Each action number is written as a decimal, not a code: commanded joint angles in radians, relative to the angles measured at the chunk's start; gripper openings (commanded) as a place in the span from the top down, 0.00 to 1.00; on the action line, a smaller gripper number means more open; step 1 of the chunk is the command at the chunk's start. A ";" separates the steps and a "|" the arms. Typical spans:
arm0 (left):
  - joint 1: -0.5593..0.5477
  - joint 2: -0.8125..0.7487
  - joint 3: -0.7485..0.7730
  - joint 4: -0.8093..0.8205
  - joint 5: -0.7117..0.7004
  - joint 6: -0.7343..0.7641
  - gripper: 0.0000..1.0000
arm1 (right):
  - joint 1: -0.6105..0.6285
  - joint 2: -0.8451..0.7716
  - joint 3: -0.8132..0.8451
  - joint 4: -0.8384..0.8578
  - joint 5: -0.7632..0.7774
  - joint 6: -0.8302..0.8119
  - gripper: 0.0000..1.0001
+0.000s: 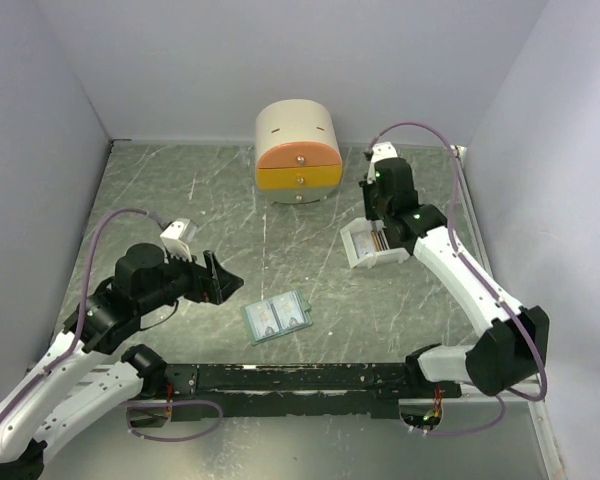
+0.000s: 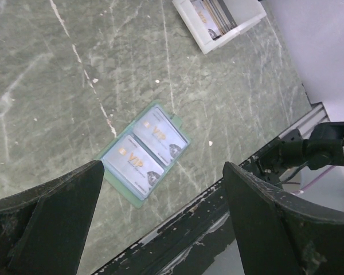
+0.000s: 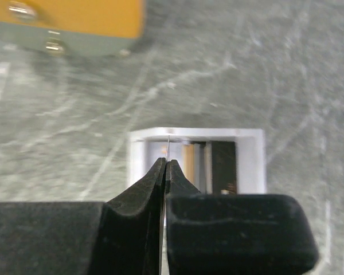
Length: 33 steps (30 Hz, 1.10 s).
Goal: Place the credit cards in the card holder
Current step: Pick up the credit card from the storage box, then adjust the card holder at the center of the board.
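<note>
The card holder (image 1: 276,317) (image 2: 144,153) lies open flat on the table, grey-green, with a pale "VIP" card showing in each of its two translucent pockets. My left gripper (image 1: 212,278) (image 2: 163,223) hovers open just to its left, nothing between its fingers (image 2: 51,223). My right gripper (image 1: 378,228) (image 3: 165,162) is above the white tray (image 1: 365,250) (image 3: 252,160), shut on a credit card (image 3: 168,146) seen edge-on as a thin pale line sticking out past the tips. More credit cards (image 3: 221,163) stand on edge in the tray.
A round cream-and-orange drawer box (image 1: 298,152) (image 3: 69,23) stands at the back centre of the table. A black rail (image 1: 300,378) (image 2: 218,229) runs along the near edge between the arm bases. Pale walls enclose the table on three sides.
</note>
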 commanded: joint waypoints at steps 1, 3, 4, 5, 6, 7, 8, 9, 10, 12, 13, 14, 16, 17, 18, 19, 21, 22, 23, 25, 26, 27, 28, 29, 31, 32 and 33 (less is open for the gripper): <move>0.004 0.020 0.008 0.081 0.099 -0.081 0.03 | 0.127 -0.070 0.042 -0.019 -0.012 0.120 1.00; 0.004 0.021 0.002 0.122 0.131 -0.129 0.03 | 0.189 -0.099 0.036 0.004 -0.061 0.188 1.00; 0.004 0.021 -0.004 0.151 0.158 -0.156 0.03 | 0.210 -0.118 0.025 0.032 -0.117 0.225 1.00; 0.004 0.022 -0.012 0.180 0.174 -0.181 0.03 | 0.227 -0.137 0.007 0.058 -0.147 0.264 1.00; 0.004 0.023 -0.020 0.208 0.192 -0.209 0.02 | 0.246 -0.157 -0.012 0.082 -0.178 0.300 1.00; 0.004 0.026 -0.032 0.242 0.214 -0.234 0.04 | 0.266 -0.176 -0.038 0.111 -0.214 0.327 1.00; 0.005 0.033 -0.047 0.274 0.230 -0.263 0.07 | 0.282 -0.203 -0.059 0.144 -0.243 0.366 1.00; 0.004 0.040 -0.054 0.302 0.248 -0.285 0.08 | 0.298 -0.222 -0.087 0.181 -0.274 0.398 1.00; 0.004 0.048 -0.057 0.324 0.258 -0.304 0.08 | 0.305 -0.242 -0.115 0.231 -0.315 0.431 1.00; 0.004 0.064 -0.053 0.351 0.260 -0.331 0.09 | 0.312 -0.271 -0.187 0.332 -0.405 0.503 1.00; 0.004 0.070 -0.048 0.363 0.258 -0.338 0.09 | 0.316 -0.281 -0.213 0.379 -0.443 0.539 1.00; 0.004 0.074 -0.045 0.375 0.253 -0.348 0.09 | 0.318 -0.288 -0.238 0.423 -0.479 0.575 1.00; 0.004 0.081 -0.035 0.405 0.247 -0.365 0.11 | 0.323 -0.302 -0.292 0.533 -0.556 0.654 1.00; 0.004 0.086 -0.035 0.426 0.251 -0.376 0.13 | 0.326 -0.311 -0.322 0.593 -0.590 0.692 1.00; 0.004 0.088 -0.038 0.450 0.257 -0.388 0.15 | 0.331 -0.322 -0.350 0.649 -0.611 0.727 1.00; 0.004 0.092 -0.045 0.475 0.264 -0.404 0.16 | 0.336 -0.332 -0.375 0.693 -0.624 0.759 1.00; 0.004 0.094 -0.071 0.526 0.276 -0.440 0.17 | 0.341 -0.352 -0.419 0.769 -0.638 0.815 1.00; 0.004 0.095 -0.089 0.555 0.279 -0.461 0.17 | 0.343 -0.364 -0.439 0.804 -0.640 0.838 1.00; 0.004 0.097 -0.111 0.595 0.289 -0.480 0.17 | 0.345 -0.376 -0.457 0.846 -0.641 0.859 1.00; 0.004 0.108 -0.152 0.676 0.315 -0.520 0.17 | 0.347 -0.391 -0.488 0.896 -0.637 0.898 1.00; 0.004 0.118 -0.170 0.717 0.329 -0.541 0.17 | 0.349 -0.395 -0.501 0.918 -0.638 0.918 1.00; 0.004 0.129 -0.184 0.760 0.346 -0.558 0.18 | 0.352 -0.395 -0.510 0.936 -0.638 0.936 1.00; 0.004 0.141 -0.197 0.802 0.366 -0.571 0.19 | 0.355 -0.393 -0.519 0.954 -0.640 0.951 1.00; 0.005 0.151 -0.210 0.836 0.380 -0.584 0.21 | 0.357 -0.389 -0.529 0.969 -0.643 0.966 1.00; 0.004 0.168 -0.228 0.902 0.400 -0.608 0.24 | 0.363 -0.381 -0.533 0.988 -0.640 0.982 1.00; 0.004 0.174 -0.238 0.936 0.409 -0.622 0.27 | 0.367 -0.379 -0.533 0.994 -0.635 0.986 1.00; 0.005 0.178 -0.249 0.971 0.416 -0.634 0.31 | 0.374 -0.376 -0.532 0.993 -0.628 0.985 1.00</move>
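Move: The black credit card is already pinched in the shut right fingers, going to the left gripper's open fingers, roughly 34 cm to the right hand's left, 21 cm back and 2 cm higher. From the left hand the card is about 22 cm ahead, 34 cm right and 3 cm lower. The storage box stands some 18 cm below the right hand, 3 cm to its right; the card holder lies 9 cm right of the left hand, 1 cm back, 21 cm below. Still pinched in the right fingers, the card is swept about 20 cm left and 18 cm back, rising some 10 cm, away from the storage box towards the left hand, while the right wrist rolls its left side up and swings counter-clockwise. The left hand comes about 8 cm right to meet it, rises, then dips, rolls its right side up some 30 degrees and part-closes its fingers around the card's free end. ##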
